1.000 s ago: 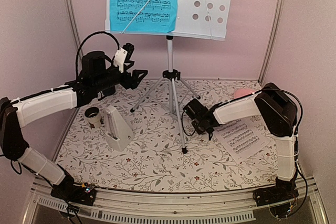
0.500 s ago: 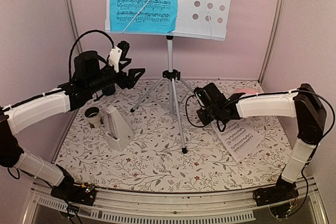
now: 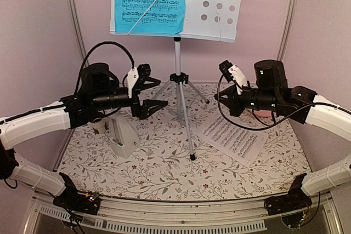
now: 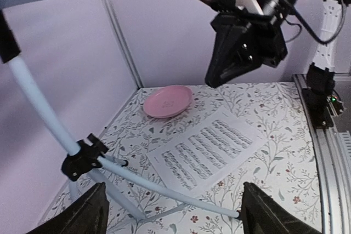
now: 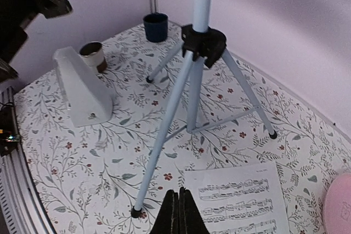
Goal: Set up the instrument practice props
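The pale music stand stands on its silver tripod at the back, with the blue music sheet on its left half. The white music sheet lies flat on the table to the right of the tripod, and also shows in both wrist views. The white metronome stands upright at the left. My left gripper hovers open and empty left of the tripod. My right gripper hangs shut and empty above the white sheet's left end.
A pink plate lies at the back right behind my right arm. A dark blue cup sits in the far left corner. A small brown-filled cup stands just behind the metronome. Pink walls close the table on three sides.
My right arm has risen off the table, uncovering the white sheet, which now lies a little further left. My left gripper swung right toward the tripod.
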Motion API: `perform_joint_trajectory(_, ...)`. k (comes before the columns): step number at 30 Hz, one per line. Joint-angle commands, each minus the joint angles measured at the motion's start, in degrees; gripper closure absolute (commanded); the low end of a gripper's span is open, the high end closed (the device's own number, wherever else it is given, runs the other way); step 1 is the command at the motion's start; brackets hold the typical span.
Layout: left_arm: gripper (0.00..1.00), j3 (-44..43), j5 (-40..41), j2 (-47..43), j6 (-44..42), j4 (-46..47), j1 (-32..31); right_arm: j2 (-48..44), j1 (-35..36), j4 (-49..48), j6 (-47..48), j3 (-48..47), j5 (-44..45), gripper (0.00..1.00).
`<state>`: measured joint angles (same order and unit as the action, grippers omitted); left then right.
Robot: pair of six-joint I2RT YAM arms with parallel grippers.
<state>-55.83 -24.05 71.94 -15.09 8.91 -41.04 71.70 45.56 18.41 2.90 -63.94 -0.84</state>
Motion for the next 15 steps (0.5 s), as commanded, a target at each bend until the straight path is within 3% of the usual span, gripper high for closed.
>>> perform_joint_trajectory(1, 0.16, -1.4, -7.7, 3.6, -5.0, -5.0, -4.2, -5.4, 1.0, 2.8, 2.4, 1.1, -11.6, 1.00)
perform_joint_trajectory(3, 0.16, -2.8, -6.7, 5.0, -5.6, -7.1, -5.1, -5.1, 1.0, 4.9, 1.9, 0.8, -5.7, 1.00)
perform_joint_trajectory(4, 0.15, -3.0, -6.0, 5.4, -5.6, -6.9, -5.3, -4.0, 0.9, 6.3, 0.8, 0.5, -1.1, 0.95)
perform_joint_trajectory(7, 0.16, -2.2, -3.2, 6.7, -4.9, -3.9, -6.7, 0.2, -0.5, 8.6, -4.2, 1.3, 8.2, 0.67)
perform_joint_trajectory(11, 0.18, -2.2, -1.1, 9.9, -1.5, -1.0, -8.8, 3.0, -8.2, 4.6, -13.6, 4.7, -0.1, 0.61)
perform_joint_trajectory(13, 0.19, 0.7, 0.8, 9.7, 2.6, 4.9, -9.1, 2.9, -12.2, 1.1, -16.6, 7.2, -5.0, 0.51)
perform_joint_trajectory(15, 0.19, 4.8, 3.3, 9.0, 7.2, 12.3, -9.1, 3.4, -15.5, 0.1, -19.0, 8.7, -5.1, 0.49)
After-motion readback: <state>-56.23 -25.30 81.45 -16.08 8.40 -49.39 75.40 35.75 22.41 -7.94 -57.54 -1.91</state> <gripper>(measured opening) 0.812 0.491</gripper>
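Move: The white music sheet lies flat on the table, its middle about 13 cm ahead of the right hand, 10 cm to its right and 27 cm below. From that hand the stand's near foot is some 10 cm left and 2 cm ahead, and the stand's pole about 19 cm left and 23 cm ahead. From the left hand the sheet is roughly 37 cm right, 15 cm ahead and 31 cm down, with the near foot 15 cm right and 3 cm ahead. Touching nothing, the right hand heads for the white music sheet: after a last 3 cm or so up and back it reverses and drops about 12 cm, swinging right and forward, its shut fingers opening about halfway while the wrist tips down and turns some 15 degrees clockwise. The left hand, still wide open, sinks about 6 cm, moving as far right and a little back, also nearing the sheet. ##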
